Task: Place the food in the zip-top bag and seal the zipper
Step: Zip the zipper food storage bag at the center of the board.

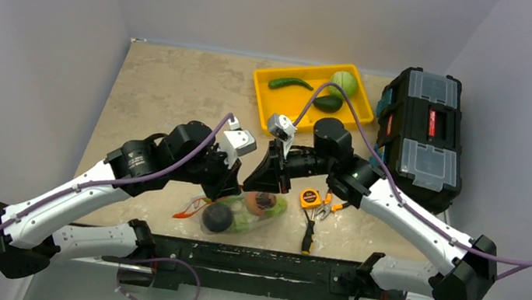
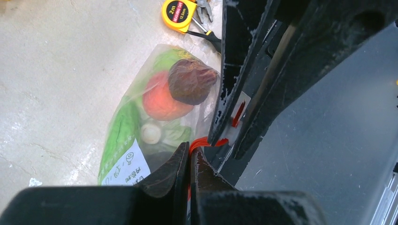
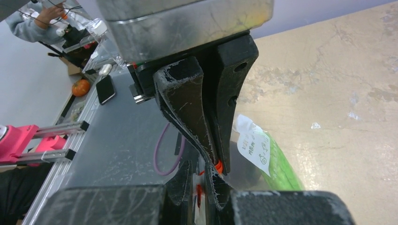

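Note:
The zip-top bag [image 1: 270,210] lies on the table near the front edge, holding food: a dark purple piece [image 2: 190,82], an orange-red piece [image 2: 159,101], a small white piece [image 2: 151,133] and green pieces. My left gripper [image 2: 191,151] is shut on the orange-red zipper [image 2: 202,140] at the bag's mouth. My right gripper [image 3: 197,171] is shut on the zipper's white slider tab [image 2: 237,108], right beside the left fingertips. In the top view both grippers [image 1: 232,189] [image 1: 262,185] meet above the bag, and a loose end of the strip [image 1: 188,210] sticks out left.
A yellow tray [image 1: 267,91] at the back holds a green chili [image 1: 289,83], a round green piece [image 1: 345,82] and a dark green piece [image 1: 327,103]. A black toolbox [image 1: 422,137] stands at the right. A yellow tape measure [image 1: 310,198] and pliers [image 1: 310,231] lie right of the bag.

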You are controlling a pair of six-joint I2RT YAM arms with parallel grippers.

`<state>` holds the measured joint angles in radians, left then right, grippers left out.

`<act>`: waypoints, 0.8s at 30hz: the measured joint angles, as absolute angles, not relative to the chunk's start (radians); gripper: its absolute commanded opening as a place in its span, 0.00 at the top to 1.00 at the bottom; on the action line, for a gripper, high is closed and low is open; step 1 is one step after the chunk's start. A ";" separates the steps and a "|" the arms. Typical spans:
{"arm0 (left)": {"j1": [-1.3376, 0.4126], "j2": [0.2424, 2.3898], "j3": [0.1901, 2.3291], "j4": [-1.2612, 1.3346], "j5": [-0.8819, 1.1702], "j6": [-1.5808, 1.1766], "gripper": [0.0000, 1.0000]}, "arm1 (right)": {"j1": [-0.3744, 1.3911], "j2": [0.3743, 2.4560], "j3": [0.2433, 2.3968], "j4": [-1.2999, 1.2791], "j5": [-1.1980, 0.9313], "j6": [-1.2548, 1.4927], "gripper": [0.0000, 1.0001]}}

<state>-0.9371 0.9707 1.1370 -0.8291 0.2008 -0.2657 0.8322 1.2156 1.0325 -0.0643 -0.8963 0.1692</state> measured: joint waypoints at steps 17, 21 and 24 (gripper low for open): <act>-0.925 0.939 1.136 -0.799 0.210 -0.266 1.00 | 0.841 1.188 0.979 -0.035 -0.781 0.192 0.52; -0.925 0.936 1.135 -0.798 0.216 -0.266 1.00 | 0.800 1.160 0.947 -0.029 -0.811 0.202 0.44; -0.925 0.936 1.135 -0.798 0.224 -0.265 1.00 | 0.778 1.150 0.946 -0.039 -0.821 0.205 0.40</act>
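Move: The right fingertips are shut on the white slider, with the left fingertips, which hold the orange zipper strips, about 2 cm to their left and 1 cm ahead. From the left hand the slider lies some 2 cm to the right and 1 cm back. In the hanging bag, the peach is roughly 4 cm ahead, 5 cm right and 14 cm below the right hand; the dark vegetable is level fore-and-aft with that hand, 7 cm left and 18 cm down. Still pinching the slider, the right hand pulls it another centimetre left and slightly down towards the left fingertips. It then opens to a bit over half and lets go, backing off some 2.5 cm to the right and 2 cm forward, sinking slightly and turning a little clockwise. The left hand keeps its grip on the strips and rises about 1.5 cm. ##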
